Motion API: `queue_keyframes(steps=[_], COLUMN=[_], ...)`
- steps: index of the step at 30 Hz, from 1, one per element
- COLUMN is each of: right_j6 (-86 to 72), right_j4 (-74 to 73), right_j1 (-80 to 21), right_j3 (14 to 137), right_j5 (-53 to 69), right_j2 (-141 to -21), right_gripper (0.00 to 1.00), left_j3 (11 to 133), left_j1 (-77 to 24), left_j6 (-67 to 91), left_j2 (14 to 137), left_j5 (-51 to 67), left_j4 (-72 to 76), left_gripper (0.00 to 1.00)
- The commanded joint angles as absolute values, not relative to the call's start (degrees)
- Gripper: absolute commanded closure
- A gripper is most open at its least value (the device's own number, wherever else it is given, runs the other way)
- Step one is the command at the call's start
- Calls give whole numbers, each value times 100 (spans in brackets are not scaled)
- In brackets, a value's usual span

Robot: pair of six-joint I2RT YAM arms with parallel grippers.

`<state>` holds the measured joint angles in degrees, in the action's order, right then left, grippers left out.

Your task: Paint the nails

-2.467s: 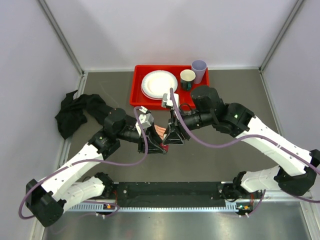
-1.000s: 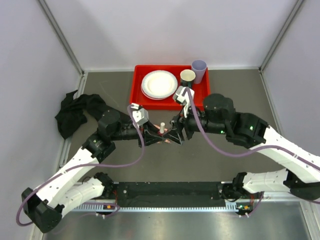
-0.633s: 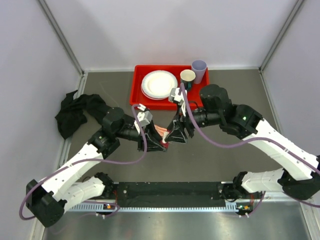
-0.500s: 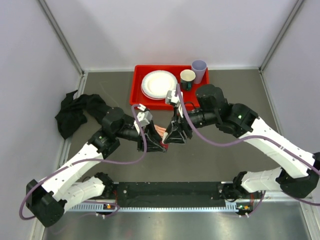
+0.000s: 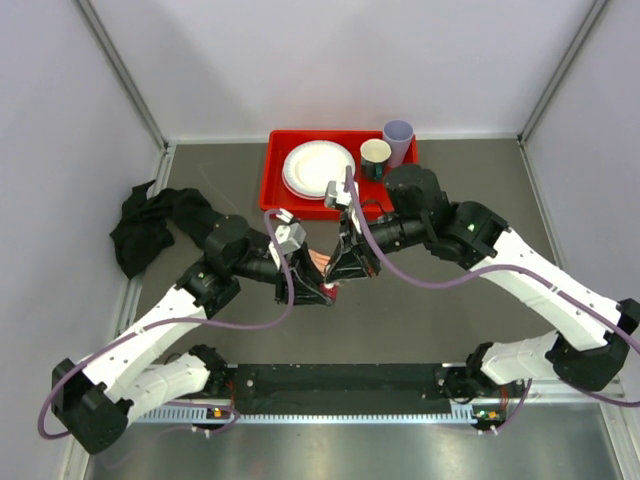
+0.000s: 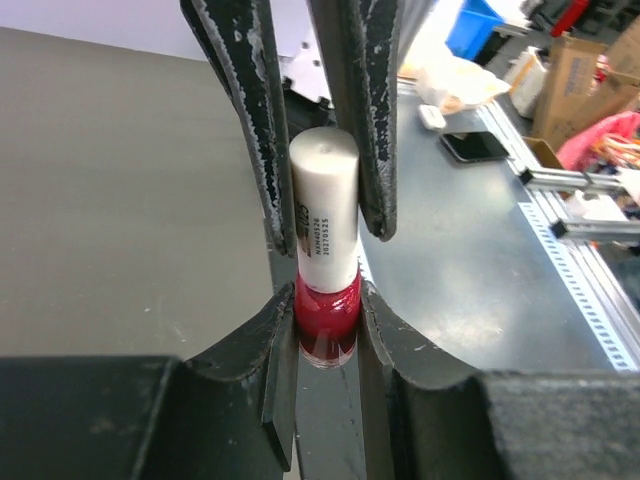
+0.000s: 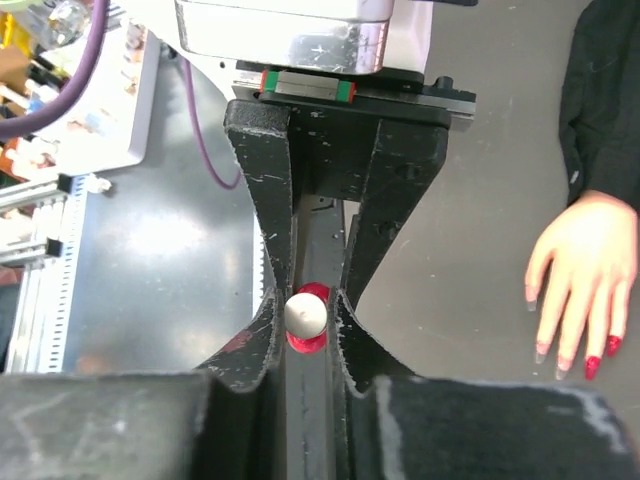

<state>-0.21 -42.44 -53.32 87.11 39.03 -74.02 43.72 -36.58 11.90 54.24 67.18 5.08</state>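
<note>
A small red nail polish bottle [image 6: 326, 322] with a white cap [image 6: 325, 210] is held between both grippers above the table. My left gripper [image 6: 325, 300] is shut on the red glass body. My right gripper [image 7: 305, 315] is shut on the white cap [image 7: 305, 314], coming at it from the opposite side. From above, the two grippers [image 5: 322, 288] [image 5: 340, 270] meet tip to tip mid-table. The mannequin hand [image 7: 575, 285] lies flat to the right in the right wrist view, with only two nails red and a black sleeve [image 7: 600, 100].
A red tray [image 5: 275, 195] at the back holds white plates [image 5: 318, 168], a dark cup [image 5: 375, 155] and a lavender cup [image 5: 398, 135]. Black cloth [image 5: 140, 228] bunches at the left edge, partly under the left arm.
The right gripper has closed from open onto the white cap. Both arms rose together slightly; the left gripper kept its hold on the bottle.
</note>
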Motion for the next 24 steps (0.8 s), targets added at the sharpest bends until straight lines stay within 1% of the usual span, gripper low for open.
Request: queue_keyframes(steps=[1,2,3,5,6,7,8,9,12,14,19,20,22,23,24], right_j6=[-79,-149,-350,-954,-1158,-1352,-1832,-2176,-3285,-3480,-3130,-2824,-2428,-2078,-1892], right_j4=[-3982,-3886,-3676,-3324,-3096,-3076,-3094,-3198,-3690,-3691,-3683,-3709,-3744,-3866,-3911], right_j1=[-5300,-5291,-5300,-5457,-5667,-5965,-6699,-6950,-7495,-7558,-7585,-7576,-7480,-7410,-7296], right_j3=[8729,8632,8518,8079,7921,7745,7700,7708,7944,8129,8472,8525,8709,8771,8841], right_j5=[3757,3518,2915,2044,543,-525,-1528,-3061,-4338,-4351,-4149,-4018,-3430,-3158,-2442], right_j2=[-7287,-7138,-7050,-6743,-6654,-6610,-6662,-6749,-7231,-7409,-7489,-7453,-7314,-7243,-7173], right_gripper=[100,100,100,100,100,100,100,100,100,100,100,93,75,60,51], left_j3=[4614,4614,4614,4570,4562,4588,4579,4570,4553,4509,4465,4465,4500,4526,4535], left_j1=[-3621,-3621,-3604,-3604,-3604,-3595,-3595,-3595,-3586,-3586,-3586,-3586,-3586,-3586,-3586], left_j6=[494,396,309,202,159,123,114,114,62,70,44,44,35,44,44], left_j2=[5239,5186,5125,4984,4949,4905,4887,4852,4781,4764,4764,4764,4816,4825,4843], left_j5=[5471,5067,4306,3432,2575,2210,1788,1280,1020,1195,2011,2291,2644,3028,3285], left_j4=[98,27,-209,-281,-333,-421,-448,-457,-483,-422,-308,-273,-307,-325,-299], left_gripper=[100,100,100,100,100,100,100,100,100,100,100,100,100,100,100])
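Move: The upright polish bottle is already in the left fingers, its white cap about 4 cm above that hand; the right hand has the cap right at its point. From the left hand, the fake hand lies some 19 cm ahead, 4 cm to the left and roughly 26 cm below. The red tray's middle is about 45 cm ahead, 2 cm to the right and equally far down. The cap, pinched by the right fingers, is twisted clockwise against the bottle: the right hand turns clockwise nearly 60 degrees while the left, keeping its hold on the bottle, turns counter-clockwise over 35. Both travel forward together, about 8 to 10 cm, towards above the fake hand, the left also drifting slightly left. At the very end the right fingers open off the cap. ##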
